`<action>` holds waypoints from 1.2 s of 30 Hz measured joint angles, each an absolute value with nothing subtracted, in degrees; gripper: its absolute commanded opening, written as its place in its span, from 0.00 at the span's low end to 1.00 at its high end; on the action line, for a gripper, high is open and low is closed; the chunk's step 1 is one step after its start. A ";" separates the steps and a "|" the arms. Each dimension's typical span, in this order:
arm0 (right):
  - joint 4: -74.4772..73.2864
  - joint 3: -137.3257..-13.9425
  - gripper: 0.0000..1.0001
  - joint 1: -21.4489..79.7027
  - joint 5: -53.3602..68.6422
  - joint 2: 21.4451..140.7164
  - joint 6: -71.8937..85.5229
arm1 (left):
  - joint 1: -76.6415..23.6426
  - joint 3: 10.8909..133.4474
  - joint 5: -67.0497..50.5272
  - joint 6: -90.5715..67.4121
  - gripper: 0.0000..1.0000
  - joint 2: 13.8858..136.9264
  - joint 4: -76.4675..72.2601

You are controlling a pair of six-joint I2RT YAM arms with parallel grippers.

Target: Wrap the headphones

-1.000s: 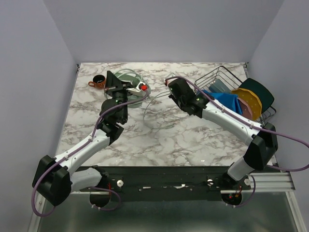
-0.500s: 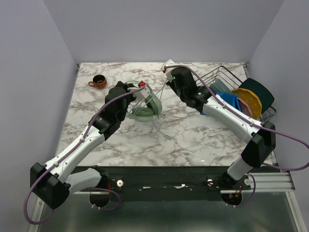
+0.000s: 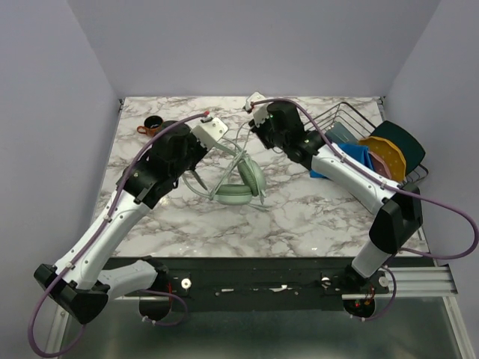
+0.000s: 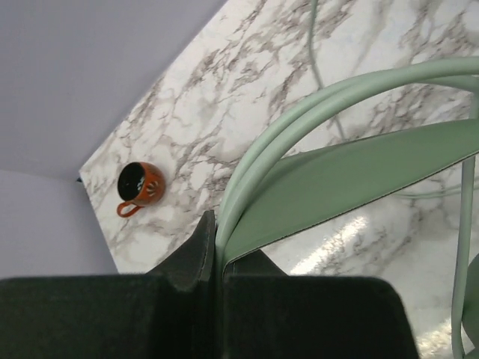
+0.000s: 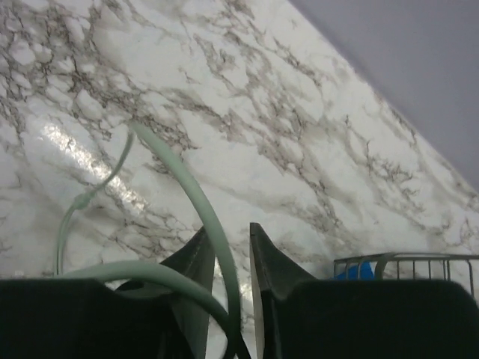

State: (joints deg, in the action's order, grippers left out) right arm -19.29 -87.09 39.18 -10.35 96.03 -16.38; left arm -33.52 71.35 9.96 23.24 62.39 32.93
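Observation:
The pale mint-green headphones are held up above mid-table, cups toward the front. My left gripper is shut on the slim headband; in the left wrist view the band comes out between the closed jaws. The thin green cable runs from the headphones up to my right gripper, which is farther back. In the right wrist view the cable passes between the jaws of the right gripper, which stand narrowly apart around it. A second cable strand loops in from the left.
An orange mug stands at the back left and also shows in the left wrist view. A wire dish rack at the back right holds a blue cloth and plates. Its rim shows in the right wrist view.
My left gripper has carried the headphones from the back of the table toward the middle and front. My right gripper has moved back and a little left with the cable.

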 measured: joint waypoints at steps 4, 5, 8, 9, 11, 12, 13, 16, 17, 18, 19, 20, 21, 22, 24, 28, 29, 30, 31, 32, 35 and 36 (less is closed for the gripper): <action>-16.27 -82.24 0.57 37.69 -4.36 94.91 -17.06 | -33.52 74.76 6.20 18.17 0.00 61.78 38.87; -15.62 -81.38 0.59 37.30 -2.92 94.91 -16.95 | -33.52 75.57 5.06 16.73 0.00 61.39 40.18; -14.59 -80.03 0.64 36.99 0.03 94.91 -16.49 | -33.52 77.71 3.22 13.43 0.00 60.95 43.42; -14.33 -79.75 0.65 36.88 0.91 94.91 -16.34 | -33.52 78.37 2.96 12.82 0.00 60.95 43.97; -12.67 -78.41 0.66 36.88 2.83 94.91 -15.81 | -33.52 80.01 2.72 11.44 0.00 60.93 44.93; -11.92 -77.60 0.67 36.88 3.70 94.91 -15.49 | -33.52 80.86 2.74 10.90 0.00 60.95 45.50; -11.38 -76.77 0.67 36.88 4.34 94.91 -15.16 | -33.52 81.76 2.76 10.59 0.00 60.95 45.84; -8.97 -73.12 0.68 36.88 6.79 94.91 -13.28 | -33.52 86.13 2.85 9.13 0.00 61.14 46.48; -8.38 -72.10 0.69 36.88 7.27 94.91 -12.78 | -33.52 87.24 2.94 8.69 0.00 61.21 46.39; -7.44 -70.65 0.70 36.88 7.86 94.91 -11.86 | -33.52 89.03 3.14 7.90 0.00 61.32 46.37; -6.87 -69.25 0.70 36.88 8.45 94.91 -11.31 | -33.52 90.67 3.40 7.33 0.00 61.45 46.13; -6.20 -68.16 0.70 36.88 8.91 94.91 -10.63 | -33.52 92.05 3.75 6.61 0.00 61.60 45.93; -5.32 -66.59 0.71 36.88 9.65 94.83 -9.74 | -33.52 93.82 4.29 5.80 0.00 61.87 45.56; -4.67 -65.58 0.72 36.88 10.11 94.72 -9.34 | -33.52 94.65 4.54 5.37 0.00 62.02 45.17; -1.74 -61.58 0.74 36.88 11.11 93.34 -7.86 | -33.52 96.12 5.65 3.97 0.00 62.48 44.16; 2.90 -52.07 0.82 36.88 11.97 87.29 -5.76 | -33.52 97.10 7.16 1.85 0.00 63.70 43.20; 4.43 -50.50 0.82 36.88 12.12 86.21 -5.54 | -33.50 97.12 7.46 1.54 0.00 64.03 43.07; 6.35 -48.01 0.82 36.88 12.27 84.20 -5.04 | -33.50 97.36 7.62 1.17 0.00 64.53 43.05; 7.20 -46.70 0.82 36.88 12.27 83.15 -4.86 | -33.50 97.60 7.75 0.97 0.00 64.93 43.03; 8.03 -45.71 0.82 36.88 12.27 82.24 -4.67 | -33.52 97.82 7.86 0.82 0.00 65.25 43.03; 9.47 -43.62 0.85 36.88 10.70 79.48 -4.45 | -33.50 98.04 8.25 0.36 0.00 65.91 42.83; 9.85 -43.07 0.93 36.88 9.67 78.48 -4.47 | -33.50 98.04 8.45 0.36 0.00 65.98 42.78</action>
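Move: The cable's loose end hangs low behind the right hand, about 12 cm back and 19 below it, roughly in line sideways. The right earcup is some 9 cm back and 8 below that hand; the left earcup is about 14 back, 6 to its left and 8 below. From the left hand, which holds the headband, the loose end lies some 4 cm back, 14 right and 26 below. Right fingers open off the cable and sink back towards its loose end; left raises the headphones about 14 cm. ##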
